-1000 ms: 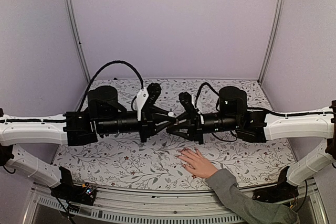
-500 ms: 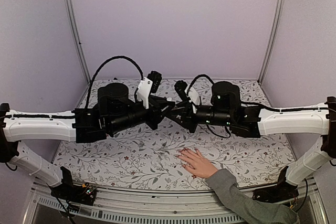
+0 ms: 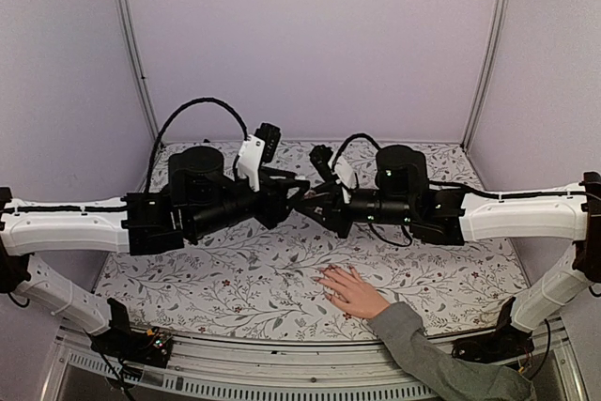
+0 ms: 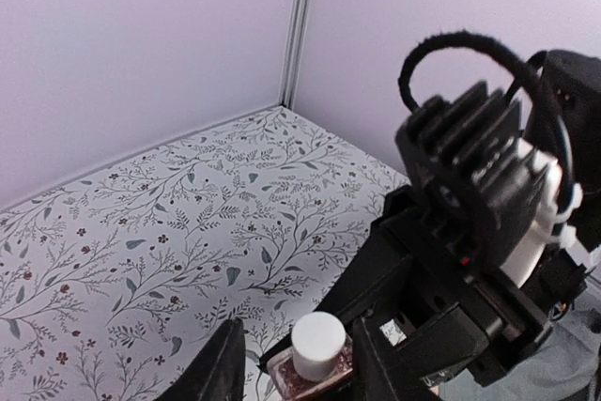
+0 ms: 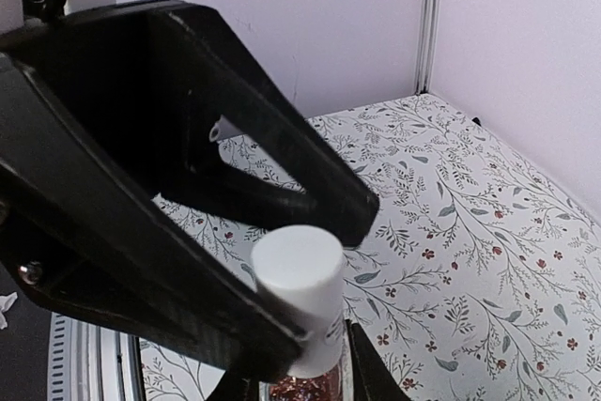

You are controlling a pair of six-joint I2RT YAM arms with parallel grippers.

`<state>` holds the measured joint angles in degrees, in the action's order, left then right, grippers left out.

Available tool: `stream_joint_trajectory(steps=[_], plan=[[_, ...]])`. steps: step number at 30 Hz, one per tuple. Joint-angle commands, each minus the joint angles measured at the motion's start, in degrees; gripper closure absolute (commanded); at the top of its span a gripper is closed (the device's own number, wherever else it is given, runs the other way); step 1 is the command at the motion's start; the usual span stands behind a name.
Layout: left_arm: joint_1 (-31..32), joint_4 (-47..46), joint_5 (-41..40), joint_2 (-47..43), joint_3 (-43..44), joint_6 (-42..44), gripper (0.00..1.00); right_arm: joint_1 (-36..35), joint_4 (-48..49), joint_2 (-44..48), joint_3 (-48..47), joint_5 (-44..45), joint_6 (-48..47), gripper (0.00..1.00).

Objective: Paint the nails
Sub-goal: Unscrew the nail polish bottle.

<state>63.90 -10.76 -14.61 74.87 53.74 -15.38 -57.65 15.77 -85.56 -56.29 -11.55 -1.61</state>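
Note:
A nail polish bottle [image 5: 305, 390] of reddish glitter with a white cap [image 5: 296, 274] is held in mid-air, my right gripper [image 5: 299, 384] shut on its glass body. My left gripper [image 4: 300, 340] faces it, jaws open on either side of the cap [image 4: 316, 345] with a gap showing. Both grippers meet above the table's middle, left gripper [image 3: 300, 196] against right gripper [image 3: 317, 202]. A light-skinned hand [image 3: 352, 290] in a grey sleeve [image 3: 423, 354] lies flat on the table below them. Its nails [image 3: 325, 275] are too small to make out.
The table [image 3: 235, 279] has a white cloth printed with leaves and flowers. Lilac walls [image 3: 310, 44] close in the back and both sides. Black cables [image 3: 202, 110] loop above the wrists.
Both arms have shifted toward the back with the bottle between them. My left gripper's jaws have parted from the cap. The hand has stayed still.

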Motion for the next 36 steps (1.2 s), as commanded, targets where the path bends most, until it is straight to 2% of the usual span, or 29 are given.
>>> stream_joint_trajectory(steps=[1, 6, 12, 26, 36], plan=[[-0.62, 1.61, 0.81, -4.54, 0.05, 1.17, 0.53, 0.17, -0.38, 1.99, 0.45, -3.53, -0.52, 1.00], [-1.16, 2.32, 5.22, -8.82, -1.70, 2.22, 0.41, 0.17, -0.63, 3.01, 1.01, -8.32, -0.72, 1.00], [-2.38, 3.63, 12.98, -12.68, -3.59, 4.43, 0.35, 0.17, -0.79, 3.97, 2.28, -15.05, -1.15, 1.00], [-2.98, 7.16, 34.53, -14.66, -2.05, 13.23, 0.34, 0.17, -2.28, 5.74, 3.84, -33.48, -4.64, 1.00], [-2.88, 5.40, 43.79, -12.19, -1.54, 18.10, 0.36, 0.09, -5.38, 5.99, 3.21, -40.30, -6.25, 1.00]])
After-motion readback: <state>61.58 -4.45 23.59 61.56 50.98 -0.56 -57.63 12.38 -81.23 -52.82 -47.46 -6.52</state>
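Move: The nail polish bottle is still in the right fingers, its middle about 1 cm above that hand's point and level with it forward and sideways. From the left hand, whose already loosening fingers stand around the white cap, the bottle lies roughly 2 cm below and 1 cm to the right. The person's hand on the table is about 13 cm back and 9 cm right of the left hand, some 24 cm below it. The left fingers come clear of the white cap, opening to about two thirds, as that hand rises nearly 5 cm and eases left; it then swings back some 11 cm, turning clockwise almost 40 degrees. The right keeps its pinch on the bottle and carries it back about as far, turning counter-clockwise some 35 degrees. ##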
